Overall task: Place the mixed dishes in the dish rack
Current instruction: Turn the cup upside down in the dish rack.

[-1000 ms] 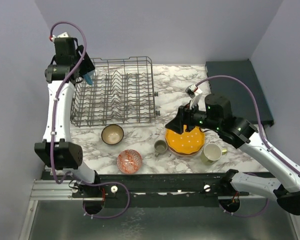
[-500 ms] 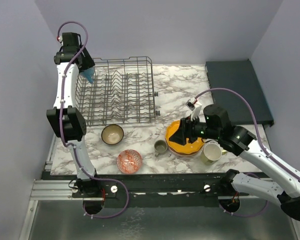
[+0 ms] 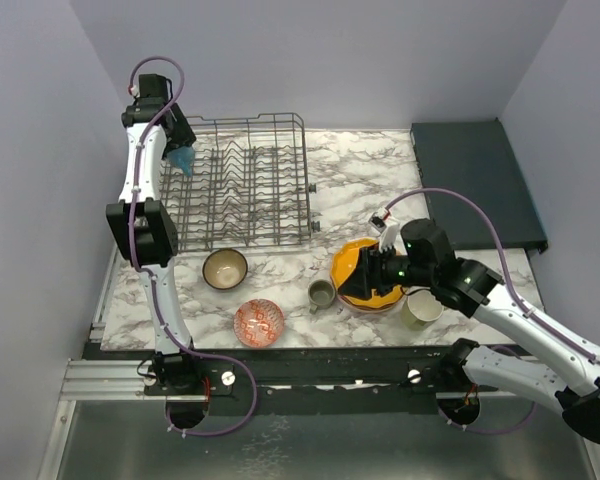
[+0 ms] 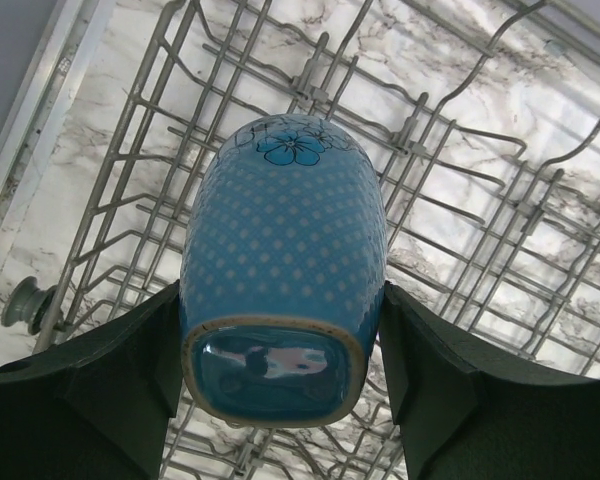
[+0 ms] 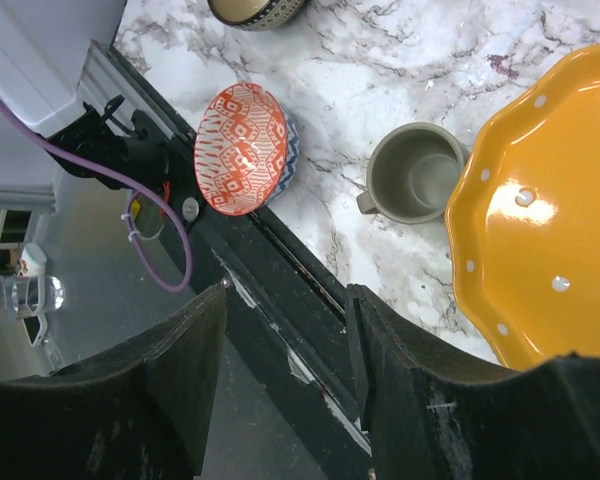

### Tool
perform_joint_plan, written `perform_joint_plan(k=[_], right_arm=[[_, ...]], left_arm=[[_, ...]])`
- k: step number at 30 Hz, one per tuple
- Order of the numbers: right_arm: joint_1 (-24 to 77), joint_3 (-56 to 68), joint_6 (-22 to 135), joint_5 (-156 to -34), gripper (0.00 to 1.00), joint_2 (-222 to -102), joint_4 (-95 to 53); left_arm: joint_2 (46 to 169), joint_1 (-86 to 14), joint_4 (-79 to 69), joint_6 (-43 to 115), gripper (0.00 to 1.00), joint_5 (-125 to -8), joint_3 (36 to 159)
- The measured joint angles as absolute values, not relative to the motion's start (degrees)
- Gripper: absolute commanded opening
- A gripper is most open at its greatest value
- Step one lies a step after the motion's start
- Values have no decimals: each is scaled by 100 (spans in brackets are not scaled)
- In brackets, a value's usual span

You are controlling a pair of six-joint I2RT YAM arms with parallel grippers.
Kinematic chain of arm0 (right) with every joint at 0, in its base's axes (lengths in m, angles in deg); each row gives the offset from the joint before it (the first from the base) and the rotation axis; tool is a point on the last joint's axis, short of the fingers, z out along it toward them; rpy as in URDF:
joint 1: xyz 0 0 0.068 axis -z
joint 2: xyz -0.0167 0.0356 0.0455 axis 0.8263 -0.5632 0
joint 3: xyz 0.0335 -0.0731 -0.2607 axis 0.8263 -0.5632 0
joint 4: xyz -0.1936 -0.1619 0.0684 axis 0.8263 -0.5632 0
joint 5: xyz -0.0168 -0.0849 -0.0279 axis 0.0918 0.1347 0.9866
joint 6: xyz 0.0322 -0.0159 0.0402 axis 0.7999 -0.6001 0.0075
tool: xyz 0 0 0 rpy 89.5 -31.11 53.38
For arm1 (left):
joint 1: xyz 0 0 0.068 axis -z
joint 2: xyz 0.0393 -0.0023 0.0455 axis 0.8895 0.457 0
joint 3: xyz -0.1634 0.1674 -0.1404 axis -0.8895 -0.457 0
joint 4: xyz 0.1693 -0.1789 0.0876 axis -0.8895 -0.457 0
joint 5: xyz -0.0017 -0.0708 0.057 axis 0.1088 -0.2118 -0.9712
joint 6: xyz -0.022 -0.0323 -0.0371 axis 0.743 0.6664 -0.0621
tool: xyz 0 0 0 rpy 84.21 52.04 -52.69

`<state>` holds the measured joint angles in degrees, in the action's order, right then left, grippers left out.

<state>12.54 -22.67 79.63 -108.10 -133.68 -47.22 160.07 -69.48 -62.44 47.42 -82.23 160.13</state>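
My left gripper (image 3: 180, 152) is shut on the blue white-dotted mug (image 4: 285, 260), which hangs over the far left corner of the grey wire dish rack (image 3: 242, 190); the rack's tines (image 4: 460, 230) show below it. My right gripper (image 3: 364, 282) stands open and empty, low over the near left edge of the orange white-dotted plate (image 5: 550, 230). The small grey cup (image 5: 420, 172) stands just left of that plate. A red-patterned bowl (image 5: 242, 148) lies near the front edge, and a dark-rimmed cream bowl (image 3: 225, 268) sits in front of the rack.
A yellow-green mug (image 3: 418, 308) stands right of the orange plate, partly behind my right arm. A dark flat tray (image 3: 475, 180) lies at the back right. The black front rail (image 5: 310, 350) runs along the front edge of the marble counter.
The left arm has stretched out and carried the blue mug a little right over the rack's back corner. The right gripper has dropped toward the near left edge of the orange plate.
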Motion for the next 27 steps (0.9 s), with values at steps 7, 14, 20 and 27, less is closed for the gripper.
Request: perform_joint_plan(k=[7,14,20,27], right_arm=[[1254,-2499,8098,-10893,56,-13383,-4628],[1254,-2700,8295,-10939,56,-13425,-4540],[1254,-2816,8467,-10945,56,-13414,-4492],[1254,-2936,8618,-10943,57,-13396,-4385]], left_arm=[[16545,-6948,-6335,4742,0,-8238,16188],[16906,-6948,-6381,4739,0,-8306,16415],[17126,-6948,-6390,4739,0,-8314,16625],[17343,-6948,-6388,4739,5,-8330,16761]])
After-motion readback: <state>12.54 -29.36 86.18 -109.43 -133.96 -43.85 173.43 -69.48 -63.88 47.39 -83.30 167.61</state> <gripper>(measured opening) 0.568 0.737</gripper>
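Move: Below the left hand, which already holds the blue cup bottom-up, lies its spot in the rear left of the dish rack, about 4 cm ahead and some 14 cm down. From that hand, the rack's left side wires run about 8 cm to the left and 4 cm ahead, the tine rows 9 cm to the right and 4 cm ahead, and the rear rail 12 cm straight ahead. From the right hand, the spot lies roughly 43 cm ahead and 41 cm left. Lowering the upturned blue cup into the rear left of the dish rack, the left hand sinks about 8 cm and eases forward a couple of centimetres, quick at first and then slower, tipping some 5 to 10 degrees to point more steeply down, its fingers keeping their hold near the cup's bottom. The right hand, empty and still part open, sinks about 4 cm near the grey mug and the yellow plate. ##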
